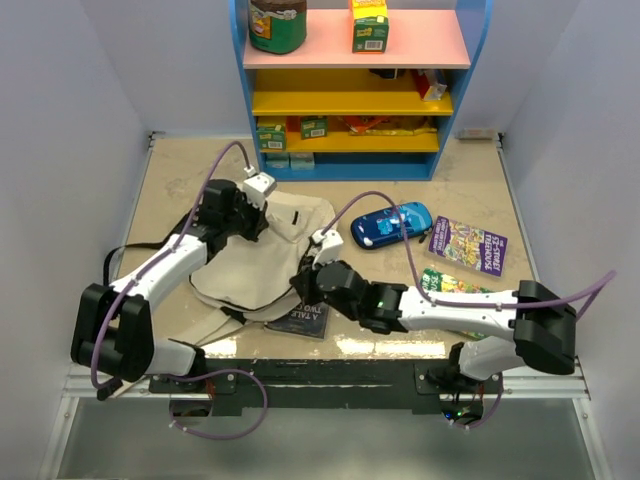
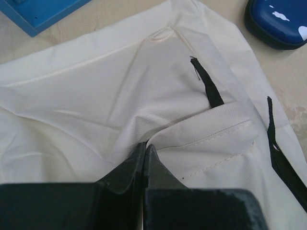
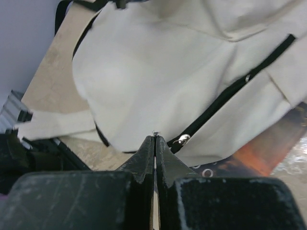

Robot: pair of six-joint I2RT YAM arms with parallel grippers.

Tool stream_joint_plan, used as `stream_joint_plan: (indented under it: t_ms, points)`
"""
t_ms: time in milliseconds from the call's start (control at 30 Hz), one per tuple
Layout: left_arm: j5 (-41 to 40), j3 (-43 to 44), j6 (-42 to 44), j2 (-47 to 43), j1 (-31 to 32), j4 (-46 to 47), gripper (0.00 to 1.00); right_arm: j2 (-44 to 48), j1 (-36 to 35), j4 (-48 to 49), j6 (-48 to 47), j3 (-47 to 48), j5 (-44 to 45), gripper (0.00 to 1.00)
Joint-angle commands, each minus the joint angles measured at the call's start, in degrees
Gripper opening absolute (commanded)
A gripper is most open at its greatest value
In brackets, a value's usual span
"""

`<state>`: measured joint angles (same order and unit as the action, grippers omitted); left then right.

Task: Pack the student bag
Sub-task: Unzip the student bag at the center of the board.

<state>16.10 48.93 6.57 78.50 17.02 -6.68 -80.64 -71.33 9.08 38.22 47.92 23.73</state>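
The student bag [image 1: 250, 272], a soft beige canvas backpack with black zipper trim, lies slumped left of the table's middle. My left gripper [image 1: 258, 224] rests on its upper part. In the left wrist view the left gripper [image 2: 145, 144] is shut, and a fold of the bag's cloth [image 2: 96, 96] runs into its tips. My right gripper [image 1: 302, 280] is at the bag's near right edge. The right wrist view shows the right gripper [image 3: 154, 137] shut with a tiny dark tuft at its tips, just left of the metal zipper slider [image 3: 183, 139] on the bag [image 3: 158, 72].
A dark book [image 1: 306, 322] lies partly under the bag's near corner. A blue pencil case [image 1: 390, 226], a purple book [image 1: 468, 244] and a green book [image 1: 445, 280] lie to the right. A blue shelf unit [image 1: 355, 90] stands at the back.
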Motion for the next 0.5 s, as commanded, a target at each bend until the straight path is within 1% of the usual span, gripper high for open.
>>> stream_joint_plan:
  t_ms: [0,33,100,133,200,233,267,300,333,400,433,467]
  points:
    - [-1.5,5.2,-1.3,-4.1,-0.4,0.0,0.0,4.2,4.3,-2.9,3.4,-1.7,1.9,0.0]
    - [-0.6,5.6,-1.1,-4.9,-0.4,-2.1,0.0,4.5,7.6,-3.2,3.7,-2.0,0.5,0.0]
    - [2.3,6.4,0.0,-5.5,-0.4,-4.8,0.0,4.9,10.6,-3.1,3.7,-2.7,-2.4,0.0]
    - [3.1,6.6,0.7,-6.2,-0.4,-7.6,0.05,5.1,12.2,-2.7,3.2,-2.9,-2.5,0.0]
    - [3.9,6.9,3.0,-6.8,-0.4,-10.0,0.26,4.6,13.1,-2.9,1.5,-2.3,-2.5,0.0]
    - [3.9,7.0,5.7,-7.2,-0.4,-12.2,0.42,3.8,13.3,-3.2,1.2,-2.0,-2.5,0.0]
    - [3.3,7.7,7.2,-7.4,-0.3,-13.0,0.52,3.3,13.4,-3.3,0.6,-1.6,-2.5,0.0]
    - [3.2,8.2,8.8,-7.6,-0.4,-13.5,0.63,2.9,13.5,-3.5,0.5,-1.5,-2.5,0.0]
    - [3.2,9.0,12.5,-7.7,-0.4,-14.5,0.73,2.7,13.6,-3.3,0.5,-1.6,-2.5,0.0]
    - [6.2,13.1,15.7,-7.3,-0.3,-15.5,0.79,2.2,14.6,-2.7,0.6,-2.2,-2.5,0.0]
    - [8.4,14.9,19.8,-6.1,-0.3,-17.1,0.85,2.2,15.0,-2.3,0.8,-2.6,-3.1,0.0]
    - [14.7,17.7,22.1,-5.3,-0.4,-17.8,0.87,2.2,15.4,-1.9,1.0,-3.4,-3.4,0.0]
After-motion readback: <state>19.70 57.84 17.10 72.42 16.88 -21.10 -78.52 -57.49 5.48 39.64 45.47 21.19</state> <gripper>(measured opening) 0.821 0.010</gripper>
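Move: The right fingers are shut at the shiny slider of the bag's side zip, which lies about 2 cm to their right. The far end of this black zip is some 17 cm ahead and 3 cm right, slightly lower; the blue pencil case is about 22 cm ahead and 27 cm right. The left fingers pinch the pocket fold at their tips, with the black centre tab roughly 7 cm ahead and 12 cm right of them. Forward and to the right, about 7 cm and 6 cm, the right hand runs up the bag's side zip towards its far end, fingers still shut at the slider, turning some 10 degrees clockwise, then easing down a little. The left hand rises about 6 cm, backing off slightly, and opens wide, letting go of the pocket fold. ##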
